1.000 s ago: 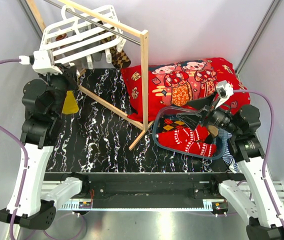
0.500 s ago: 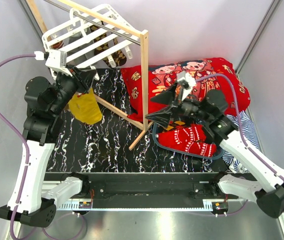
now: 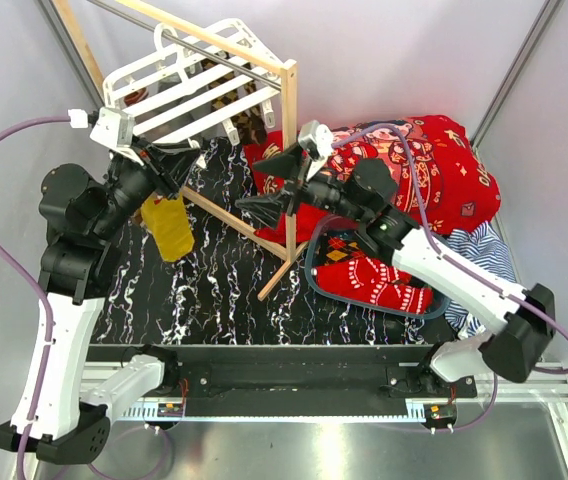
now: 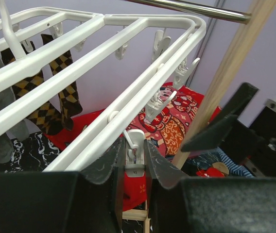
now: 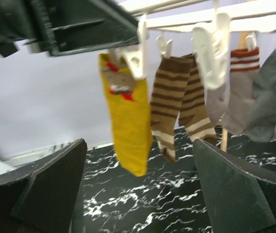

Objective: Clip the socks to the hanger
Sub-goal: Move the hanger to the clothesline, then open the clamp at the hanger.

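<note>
The white hanger (image 3: 196,78) hangs at the back left from the rack's pole. My left gripper (image 3: 178,160) is shut on one of its small white clips (image 4: 135,156), with a finger squeezing each side. A mustard yellow sock (image 3: 169,226) dangles from another clip, below my left gripper. Brown diamond-patterned socks (image 4: 55,85) and brown-and-cream striped socks (image 5: 177,104) hang clipped to the hanger's bars (image 5: 211,20). My right gripper (image 3: 264,190) is open and empty, reaching left past the wooden post, level with the yellow sock (image 5: 127,119). Red patterned socks (image 3: 376,280) lie in the basket.
A bare-wood rack (image 3: 289,150) stands between the two arms, its slanted foot bar crossing the black marble table (image 3: 214,290). A blue-rimmed basket (image 3: 311,270) sits at the right. Behind it lie a red cartoon blanket (image 3: 434,150) and a blue-white striped cloth (image 3: 489,250).
My left arm shifted a little sideways at the hanger, its gripper still shut on a clip. My right arm swung from the basket leftward to the rack, jaws open throughout.
</note>
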Motion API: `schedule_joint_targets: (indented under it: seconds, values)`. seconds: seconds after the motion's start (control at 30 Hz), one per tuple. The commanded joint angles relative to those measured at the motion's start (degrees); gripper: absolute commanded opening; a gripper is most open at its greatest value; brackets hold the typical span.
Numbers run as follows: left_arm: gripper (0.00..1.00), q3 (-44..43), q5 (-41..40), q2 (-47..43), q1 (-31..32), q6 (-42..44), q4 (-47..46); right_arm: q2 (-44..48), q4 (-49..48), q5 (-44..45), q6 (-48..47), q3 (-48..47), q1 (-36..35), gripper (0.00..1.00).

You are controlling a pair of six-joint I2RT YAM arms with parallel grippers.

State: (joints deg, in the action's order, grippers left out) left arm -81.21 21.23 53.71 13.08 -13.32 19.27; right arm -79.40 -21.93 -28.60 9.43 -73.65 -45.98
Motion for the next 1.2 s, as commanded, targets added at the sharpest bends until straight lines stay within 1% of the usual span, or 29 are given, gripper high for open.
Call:
schedule_joint_targets:
  seconds: [0.0,0.13,0.17,0.27,0.3,0.33,0.5,0.57,0.7,0.8,0.93,0.97,1.03,1.07,1.17]
  values:
    - [0.08,-0.7,4.3,-1.5,1.8,0.5,-2.6,-3.0,-5.1,5.0,-4.1,-5.5,-2.0,1.0]
    - [0.09,-0.7,3.9,-1.4,2.9,0.1,-2.7,-5.2,-8.1,10.1,-8.5,-6.2,-3.9,1.0]
    - [0.09,-0.8,3.7,-1.4,3.1,0.2,-2.7,-5.6,-8.8,10.1,-9.2,-6.4,-4.0,1.0]
    - [0.09,-0.6,0.8,-1.4,3.7,0.1,-2.1,-6.9,-10.1,12.2,-8.6,-7.0,-4.4,1.0]
    - [0.09,-0.6,-0.9,-1.4,3.9,-0.6,-1.8,-7.2,-11.2,13.4,-9.2,-6.4,-5.5,0.99]
    - [0.09,-0.4,-1.5,-1.4,4.0,-0.7,-1.7,-7.4,-11.9,16.4,-11.3,-6.1,-6.2,0.99]
    - [0.09,0.1,-2.5,-1.3,4.4,-1.8,-2.2,-8.8,-15.9,25.1,-19.3,-4.5,-9.5,0.97]
    - [0.09,0.1,-2.7,-1.3,4.4,-2.0,-2.3,-9.7,-16.7,27.3,-23.5,-4.5,-11.1,0.95]
    - [0.09,0.3,-3.0,-1.2,4.5,-2.0,-2.4,-10.3,-17.4,27.7,-25.5,-4.8,-11.9,0.93]
    - [0.09,0.4,-3.2,-1.3,4.5,-2.1,-2.4,-10.4,-16.5,26.3,-26.0,-5.9,-12.5,0.88]
    - [0.09,0.5,-3.3,-1.3,4.5,-2.2,-2.5,-10.9,-15.5,25.6,-26.4,-7.1,-13.0,0.78]
    - [0.09,0.4,-3.3,-1.3,4.5,-2.3,-2.3,-11.0,-15.5,25.5,-26.3,-7.3,-13.1,0.72]
    - [0.09,0.5,-3.4,-1.4,4.5,-2.3,-2.3,-11.1,-15.6,25.3,-26.0,-7.6,-13.1,0.67]
    - [0.09,0.6,-3.2,-1.3,4.5,-2.4,-2.4,-11.1,-15.6,25.1,-25.8,-7.7,-13.2,0.62]
    - [0.09,1.0,-3.1,-1.3,4.5,-2.4,-2.6,-11.0,-15.1,23.8,-24.8,-8.2,-13.1,0.55]
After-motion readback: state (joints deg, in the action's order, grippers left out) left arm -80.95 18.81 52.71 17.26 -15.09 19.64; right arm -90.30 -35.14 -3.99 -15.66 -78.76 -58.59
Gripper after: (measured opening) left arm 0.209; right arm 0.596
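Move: The left hand already pinches the clip at the near corner of the front hanger, right between its fingertips. From the open right hand this clip is about 10 cm to the left, 4 cm ahead and 4 cm higher. The next clip along the bar hangs roughly 5 cm farther out and 6 cm to the right of the held clip. The yellow sock hangs some 18 cm to the right hand's left, about level with it fore and aft, and 8 cm lower. Leftward and a little forward and up, about 6 cm and slowing, the right hand eases in towards the clip held by the left fingers. It swings some 20 degrees clockwise, rolls about as much, and late on its wide-open fingers close partway, still well apart. The left hand keeps its pinch and draws the hanger corner barely 2 cm back and to the right, then stays. ##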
